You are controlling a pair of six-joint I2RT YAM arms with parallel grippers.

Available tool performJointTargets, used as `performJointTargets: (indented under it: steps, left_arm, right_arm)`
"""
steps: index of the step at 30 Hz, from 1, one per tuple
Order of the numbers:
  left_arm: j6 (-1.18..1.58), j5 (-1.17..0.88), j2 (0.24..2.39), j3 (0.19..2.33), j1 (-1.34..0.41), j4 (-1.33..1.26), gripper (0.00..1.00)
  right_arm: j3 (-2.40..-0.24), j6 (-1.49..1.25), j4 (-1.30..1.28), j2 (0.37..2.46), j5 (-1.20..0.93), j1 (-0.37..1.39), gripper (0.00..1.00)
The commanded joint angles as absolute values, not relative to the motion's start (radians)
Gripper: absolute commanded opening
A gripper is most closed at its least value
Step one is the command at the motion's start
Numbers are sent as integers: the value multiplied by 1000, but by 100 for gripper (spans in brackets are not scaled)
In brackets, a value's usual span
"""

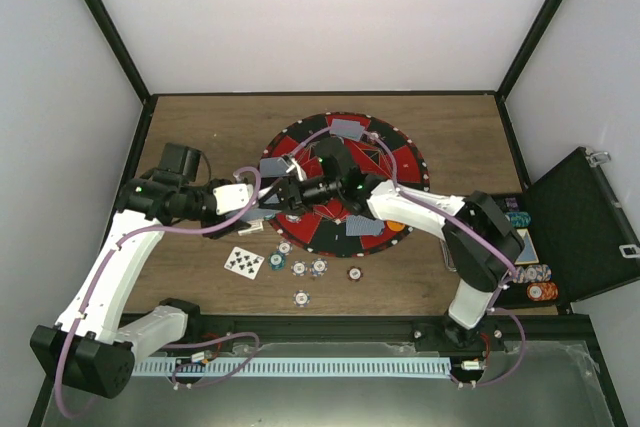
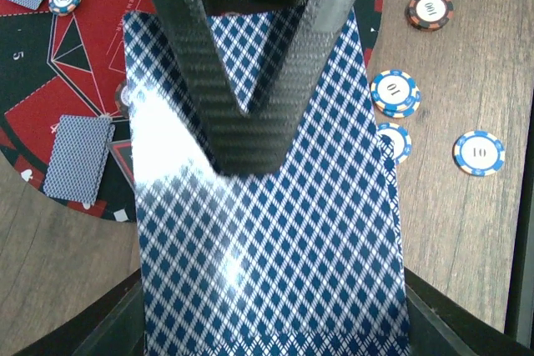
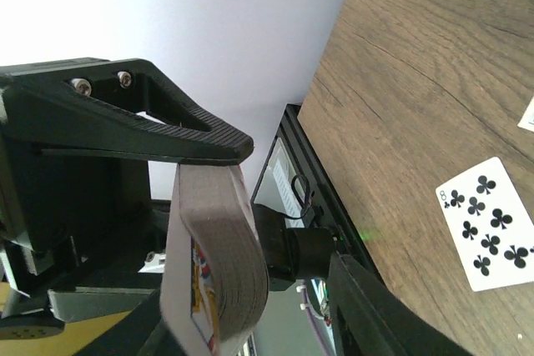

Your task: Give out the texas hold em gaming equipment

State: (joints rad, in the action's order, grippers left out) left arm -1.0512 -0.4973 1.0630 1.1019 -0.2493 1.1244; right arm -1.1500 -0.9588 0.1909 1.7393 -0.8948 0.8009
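Note:
A deck of playing cards (image 2: 267,248) with blue diamond backs fills the left wrist view, and my left gripper (image 2: 271,318) is shut on it above the mat's near-left edge (image 1: 262,209). My right gripper (image 1: 300,189) meets it there. One black finger (image 2: 250,122) lies across the top card. In the right wrist view the deck (image 3: 221,248) stands edge-on and bowed between the right gripper's (image 3: 292,206) jaws: the upper finger touching it is the left gripper's. Single cards (image 1: 350,128) lie face down on the round mat (image 1: 400,162). Several chips (image 1: 299,268) lie on the wood.
An eight of clubs (image 1: 243,262) lies face up left of the chips, also seen as the card (image 3: 486,223) in the right wrist view. The open black case (image 1: 575,222) at the right edge holds more chips (image 1: 540,292). Dark frame rails border the table.

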Motion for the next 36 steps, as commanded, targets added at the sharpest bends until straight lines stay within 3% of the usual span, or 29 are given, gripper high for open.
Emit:
performJointTargets:
  steps: [1, 9, 17, 25, 30, 36]
  left_arm:
    - [-1063, -538, 1052, 1114, -247, 1119, 4]
    - [-1054, -541, 1059, 1120, -248, 1118, 4]
    - [-1054, -533, 1056, 1119, -247, 1119, 4]
    - [-1056, -526, 1058, 1114, -248, 1116, 4]
    - [-1051, -525, 1060, 1113, -247, 1115, 4]
    - [-1045, -522, 1061, 1107, -247, 1113, 4]
  right_arm:
    - [-1134, -923, 83, 1700, -834, 766, 37]
    - [-1126, -912, 61, 1657, -826, 758, 15]
    - [-1120, -882, 3, 1605, -818, 724, 3]
    - [-1144, -765, -145, 1567, -846, 612, 1]
    - [-1286, -528, -415, 1648, -748, 532, 1]
    - [-1529, -298, -635, 1813, -343, 512, 1]
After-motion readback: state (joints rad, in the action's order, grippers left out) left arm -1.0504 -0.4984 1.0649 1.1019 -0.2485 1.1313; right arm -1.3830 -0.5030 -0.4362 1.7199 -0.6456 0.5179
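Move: The right fingers are already on the top card of the deck in the left hand; its middle is about 3 cm left, 1 cm back and 1 cm below. Some 20 cm below the right hand, the mat's centre is roughly 18 cm ahead and 16 cm right, the eight of clubs 4 cm back and 8 cm left, and the teal chips 4 cm back. From the left hand, the top card is about 1 cm right and 1 cm below. Slowly to the right at first, about 3 cm and a touch upward, the right hand closes its fingers on the already bulging top card and draws it from the deck. It then swings faster forward and right towards the mat's centre, some 16 cm in all, sinking slightly late on and turning clockwise with its left side dipping, about 30 degrees altogether. The left hand stays put, keeping hold of the deck. ##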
